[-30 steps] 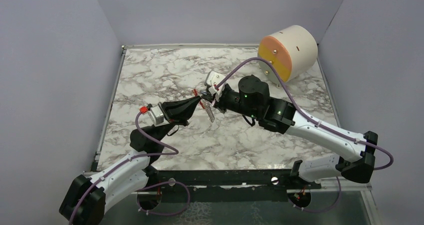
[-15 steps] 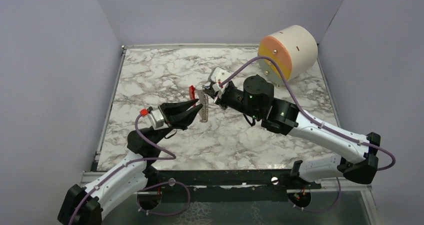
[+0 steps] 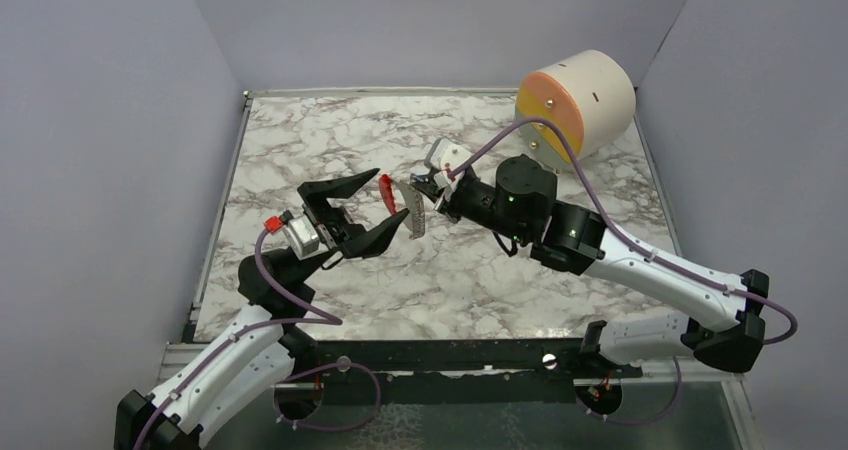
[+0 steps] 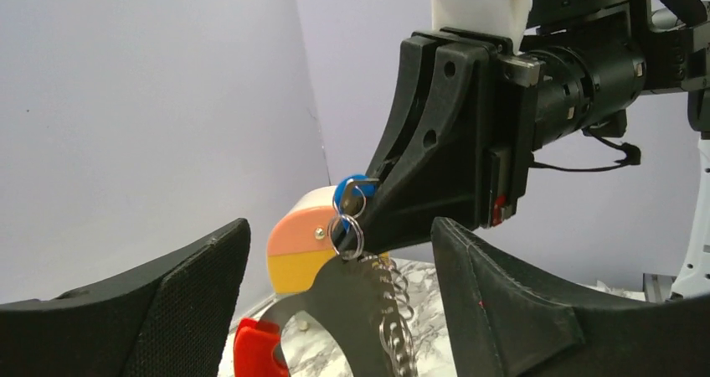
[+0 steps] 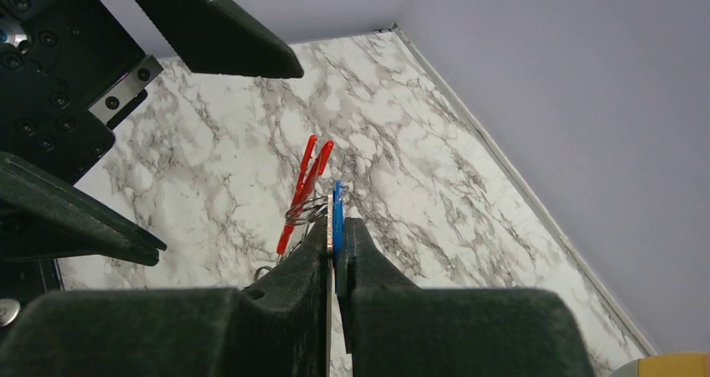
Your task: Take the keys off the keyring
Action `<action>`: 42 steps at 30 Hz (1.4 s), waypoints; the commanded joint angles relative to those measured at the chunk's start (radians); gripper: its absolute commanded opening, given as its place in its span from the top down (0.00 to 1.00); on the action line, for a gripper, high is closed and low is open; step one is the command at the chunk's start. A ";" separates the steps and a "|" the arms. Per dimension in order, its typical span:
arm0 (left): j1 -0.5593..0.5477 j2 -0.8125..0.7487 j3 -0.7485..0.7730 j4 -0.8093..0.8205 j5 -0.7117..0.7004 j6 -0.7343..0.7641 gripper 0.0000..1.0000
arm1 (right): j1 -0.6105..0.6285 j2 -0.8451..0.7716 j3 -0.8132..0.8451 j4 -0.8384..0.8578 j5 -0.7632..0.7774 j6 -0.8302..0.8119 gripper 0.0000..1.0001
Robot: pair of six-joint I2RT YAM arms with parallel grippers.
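Observation:
My right gripper (image 5: pixel 335 236) is shut on the small blue-and-silvery key (image 5: pixel 337 203), which it holds above the marble. Small silver rings (image 4: pixel 350 226) link the key (image 4: pixel 352 191) to the keyring (image 4: pixel 381 310), a grey ridged curved band with a red part (image 4: pixel 255 350) that hangs below. From above, the keyring (image 3: pixel 414 216) and its red part (image 3: pixel 385 191) dangle just left of the right gripper (image 3: pixel 427 192). My left gripper (image 3: pixel 390 197) is open, its fingers (image 4: pixel 176 302) spread either side of the band and touching nothing.
A big cream cylinder (image 3: pixel 585 98) with an orange and yellow face lies at the back right corner of the marble table (image 3: pixel 300 140). Purple walls close in the left, back and right sides. The two grippers are nearly nose to nose at mid-table.
My left gripper went from shut to wide open, let go of the keyring and rose a little. The right gripper shifted slightly right, still holding the key with the keyring hanging.

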 commanded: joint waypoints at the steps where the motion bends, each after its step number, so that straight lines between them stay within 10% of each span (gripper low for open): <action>1: -0.004 0.032 0.058 -0.074 0.085 0.054 0.18 | 0.008 -0.055 -0.021 0.050 -0.047 0.007 0.99; 23: -0.003 0.088 0.170 -0.093 0.298 0.123 0.29 | 0.008 -0.161 -0.116 0.026 -0.176 0.003 0.99; 42: -0.004 0.054 0.175 -0.176 0.197 0.205 0.56 | 0.008 -0.197 -0.129 0.034 -0.230 0.004 0.99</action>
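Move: The small ring on the blue key is what the open left fingers point at: about 5 cm right of that hand, 2 cm ahead and 4 cm higher. The grey keyring plate hangs under the ring, some 5 cm right of the left hand, 1 cm ahead and 1 cm below; the red clip is about 3 cm ahead, 1 cm right and 3 cm lower. The right hand already pinches the key; the ring is 2 cm to its left, 1 cm ahead and 2 cm below. Drawing back about 5 cm and some 2 cm to its right, the right hand keeps the blue key pinched and turns about 10 degrees counter-clockwise. The left hand first works rightward about 3 cm with a small dip forward, then pulls back and up, tilting some 15 degrees so its fingers point more to the right and part-closing them beside the key's ring. ##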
